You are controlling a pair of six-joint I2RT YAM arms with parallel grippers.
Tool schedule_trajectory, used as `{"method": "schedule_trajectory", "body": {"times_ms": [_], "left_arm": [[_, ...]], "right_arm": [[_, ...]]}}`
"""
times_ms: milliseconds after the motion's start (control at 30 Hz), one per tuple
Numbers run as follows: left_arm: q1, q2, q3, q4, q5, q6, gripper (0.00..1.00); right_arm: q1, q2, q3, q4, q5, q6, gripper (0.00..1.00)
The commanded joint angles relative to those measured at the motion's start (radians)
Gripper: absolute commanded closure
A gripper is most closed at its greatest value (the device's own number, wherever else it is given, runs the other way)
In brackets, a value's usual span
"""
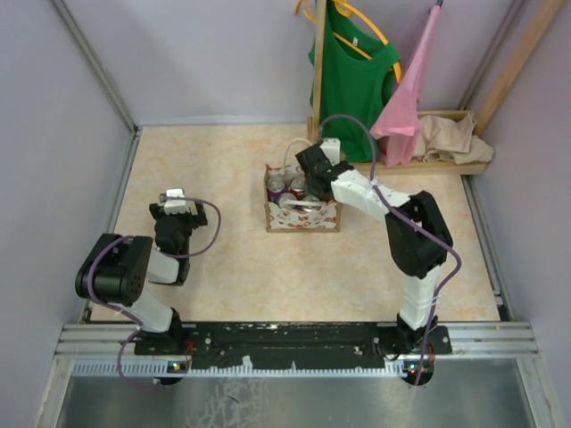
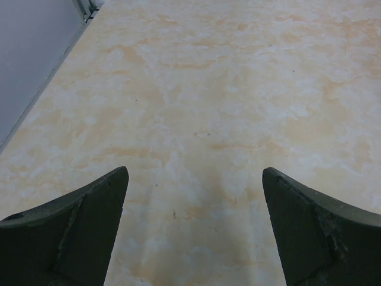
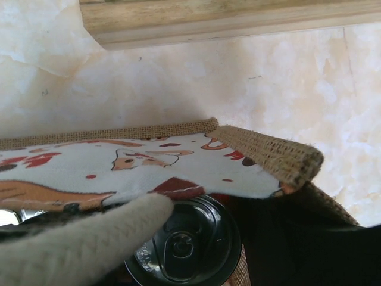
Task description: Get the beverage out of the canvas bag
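The canvas bag (image 1: 303, 217), cream with a red print and white loop handles (image 1: 290, 152), stands mid-table with several cans in it (image 1: 277, 186). My right gripper (image 1: 311, 171) reaches down into its far right part. In the right wrist view a beverage can's dark top (image 3: 186, 245) sits right below the camera, against the printed bag wall (image 3: 119, 164). A white handle (image 3: 71, 247) crosses the can's left side and hides that finger. The dark right finger (image 3: 297, 238) stands beside the can; I cannot see whether it grips. My left gripper (image 2: 195, 179) is open over bare table, far left of the bag.
A wooden rack base (image 1: 428, 165) stands at the back right behind the bag, with a green shirt (image 1: 352, 80), a pink cloth (image 1: 406, 102) and a plain beige cloth (image 1: 455, 138). Its wooden beam (image 3: 226, 21) lies just beyond the bag. Walls close in on both sides.
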Motion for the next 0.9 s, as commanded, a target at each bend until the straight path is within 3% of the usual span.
{"method": "schedule_trajectory", "body": {"times_ms": [0, 667, 867], "left_arm": [[0.000, 0.008, -0.006, 0.044, -0.008, -0.010, 0.00], [0.001, 0.008, -0.006, 0.044, -0.007, -0.010, 0.00], [0.001, 0.008, -0.006, 0.044, -0.008, -0.010, 0.00]], "right_arm": [[0.012, -0.104, 0.074, -0.062, 0.101, -0.124, 1.00], [0.080, -0.345, 0.306, -0.179, 0.148, -0.214, 1.00], [0.092, -0.499, 0.265, -0.141, 0.218, -0.223, 1.00]]}}
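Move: The red can at the bag's right end is already between the right fingers, its middle some 3 cm below them. The bag's middle lies about 6 cm left and 2 cm back; another red can stands 7 cm left, level with the held one, and a purple can 4 cm left and 4 cm back. From the left hand, the held can is roughly 39 cm right and 5 cm ahead. Keep the right gripper's hold on the red can and draw it straight up out of the canvas bag, slowly at first, then fast, about 21 cm in all. Let the pointing fingers tip upward some 15 degrees on the way, and ease slightly back towards the base as the hand nears the top. ##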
